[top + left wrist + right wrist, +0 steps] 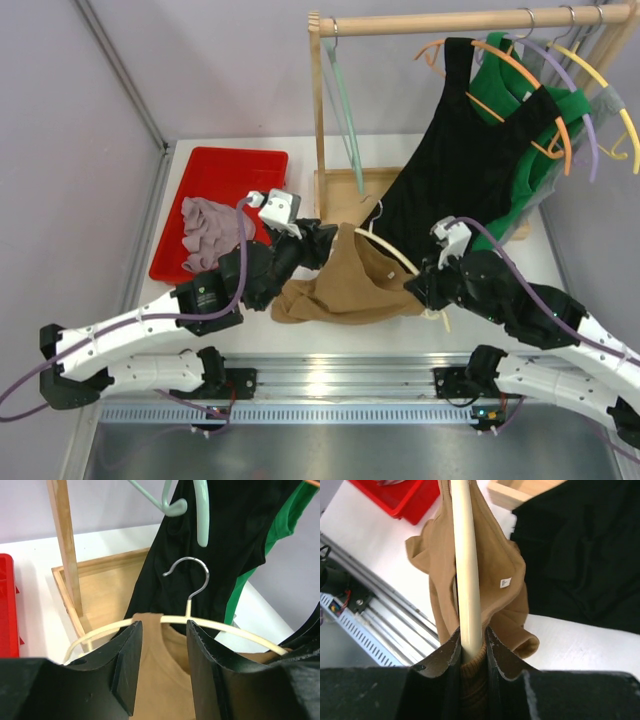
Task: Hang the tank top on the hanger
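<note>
The tan-brown tank top (340, 290) hangs draped over the cream-white hanger (395, 255), which is held slanted above the table. My right gripper (471, 640) is shut on one end of the hanger's arm (465, 555), with the tank top's ribbed edge (495, 570) pinched in beside it. My left gripper (164, 645) is open at the other side. Its fingers (127, 665) stand apart on either side of the tank top's strap (160, 680), which lies over the hanger's arc (225, 630) just below the metal hook (192, 575).
A red tray (225, 175) with a mauve-grey cloth (210, 232) lies at the back left. A wooden rack (320, 110) stands behind, carrying a large black garment (460, 170), a green garment (520, 85), an orange hanger (540, 90) and a pale green hanger (345, 110).
</note>
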`<state>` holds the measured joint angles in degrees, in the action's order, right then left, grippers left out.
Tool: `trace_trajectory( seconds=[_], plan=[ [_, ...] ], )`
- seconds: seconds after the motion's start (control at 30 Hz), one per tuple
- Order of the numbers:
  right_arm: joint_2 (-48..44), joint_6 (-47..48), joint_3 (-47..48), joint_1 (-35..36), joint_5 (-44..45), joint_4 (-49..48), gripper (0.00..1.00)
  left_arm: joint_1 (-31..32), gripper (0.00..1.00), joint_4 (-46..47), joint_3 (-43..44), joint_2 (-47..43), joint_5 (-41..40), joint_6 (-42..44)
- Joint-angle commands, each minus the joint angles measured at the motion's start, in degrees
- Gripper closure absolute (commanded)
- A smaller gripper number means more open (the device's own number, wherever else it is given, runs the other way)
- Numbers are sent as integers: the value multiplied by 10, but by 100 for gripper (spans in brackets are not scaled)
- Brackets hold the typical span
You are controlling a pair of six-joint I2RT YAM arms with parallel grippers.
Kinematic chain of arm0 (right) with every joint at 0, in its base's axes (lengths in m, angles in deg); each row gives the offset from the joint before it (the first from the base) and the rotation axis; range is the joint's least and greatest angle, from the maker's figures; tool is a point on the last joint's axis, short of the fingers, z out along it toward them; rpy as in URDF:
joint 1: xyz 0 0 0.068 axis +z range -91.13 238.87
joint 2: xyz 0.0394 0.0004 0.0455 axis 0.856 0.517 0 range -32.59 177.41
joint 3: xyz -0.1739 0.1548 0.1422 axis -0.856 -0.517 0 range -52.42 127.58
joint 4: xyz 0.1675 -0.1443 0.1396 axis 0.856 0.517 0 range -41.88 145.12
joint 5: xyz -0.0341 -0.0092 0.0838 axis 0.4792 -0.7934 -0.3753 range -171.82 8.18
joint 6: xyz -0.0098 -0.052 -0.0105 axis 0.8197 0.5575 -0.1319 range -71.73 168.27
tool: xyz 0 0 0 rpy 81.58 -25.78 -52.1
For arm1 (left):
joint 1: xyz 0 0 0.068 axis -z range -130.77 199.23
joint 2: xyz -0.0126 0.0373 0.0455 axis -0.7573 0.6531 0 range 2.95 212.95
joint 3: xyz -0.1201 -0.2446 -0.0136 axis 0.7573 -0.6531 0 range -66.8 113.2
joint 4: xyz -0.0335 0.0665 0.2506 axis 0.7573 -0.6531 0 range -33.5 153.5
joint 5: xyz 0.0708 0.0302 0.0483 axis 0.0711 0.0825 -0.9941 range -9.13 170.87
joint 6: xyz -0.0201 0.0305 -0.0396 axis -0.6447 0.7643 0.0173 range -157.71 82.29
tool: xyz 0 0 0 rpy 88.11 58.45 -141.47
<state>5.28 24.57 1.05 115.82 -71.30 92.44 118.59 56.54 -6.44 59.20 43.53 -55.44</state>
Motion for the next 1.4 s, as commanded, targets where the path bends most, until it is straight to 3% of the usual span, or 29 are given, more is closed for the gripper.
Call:
trace_trajectory(
  seconds=[0.0, 0.13, 0.4, 0.6, 0.73, 0.87, 1.37],
  plan=[
    [-24, -27, 48, 2, 91, 13, 100, 2, 55, 11, 32, -28, -10, 19],
    [-18, -49, 88, 2, 157, 76, 100, 1, 55, 5, 38, -46, -22, 30],
    [77, -41, 263, 2, 285, 163, 100, 2, 56, -8, 47, -62, -24, 36],
    [179, 13, 408, -15, 315, 183, 100, 2, 57, -19, 71, -63, -12, 44],
    [254, 58, 500, -60, 279, 189, 100, 2, 57, -30, 89, -64, -6, 48],
    [282, 95, 561, -163, 190, 173, 100, 2, 57, -33, 94, -71, 0, 51],
    [360, 178, 711, -256, 108, 128, 100, 2, 58, -46, 104, -83, 18, 54]
  ],
)
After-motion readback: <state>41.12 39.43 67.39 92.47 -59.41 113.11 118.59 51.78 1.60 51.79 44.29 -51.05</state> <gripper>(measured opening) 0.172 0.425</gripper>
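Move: The right hand already grips the right shoulder of the cream hanger, with the brown tank top threaded on. The bare stretch of rail it heads for lies some 28 cm ahead of it, 6 cm to its right and 26 cm up. From the same hand, the mint hanger is about 20 cm ahead and 14 cm left; the black tank top's orange hanger is some 26 cm ahead and 13 cm right, both roughly 20 cm higher. From the left hand, that rail spot is about 21 cm ahead, 22 cm right and 15 cm up. Still pinching the cream hanger's shoulder and the brown cloth there, the right hand swings right at first, then climbs about 22 cm and reaches some 13 cm forward to bring the hook to the rail, turning about 30 degrees clockwise while its fingers tip upward. The left hand, already open, backs away from the hanger, up about 8 cm and some 5 cm left. ##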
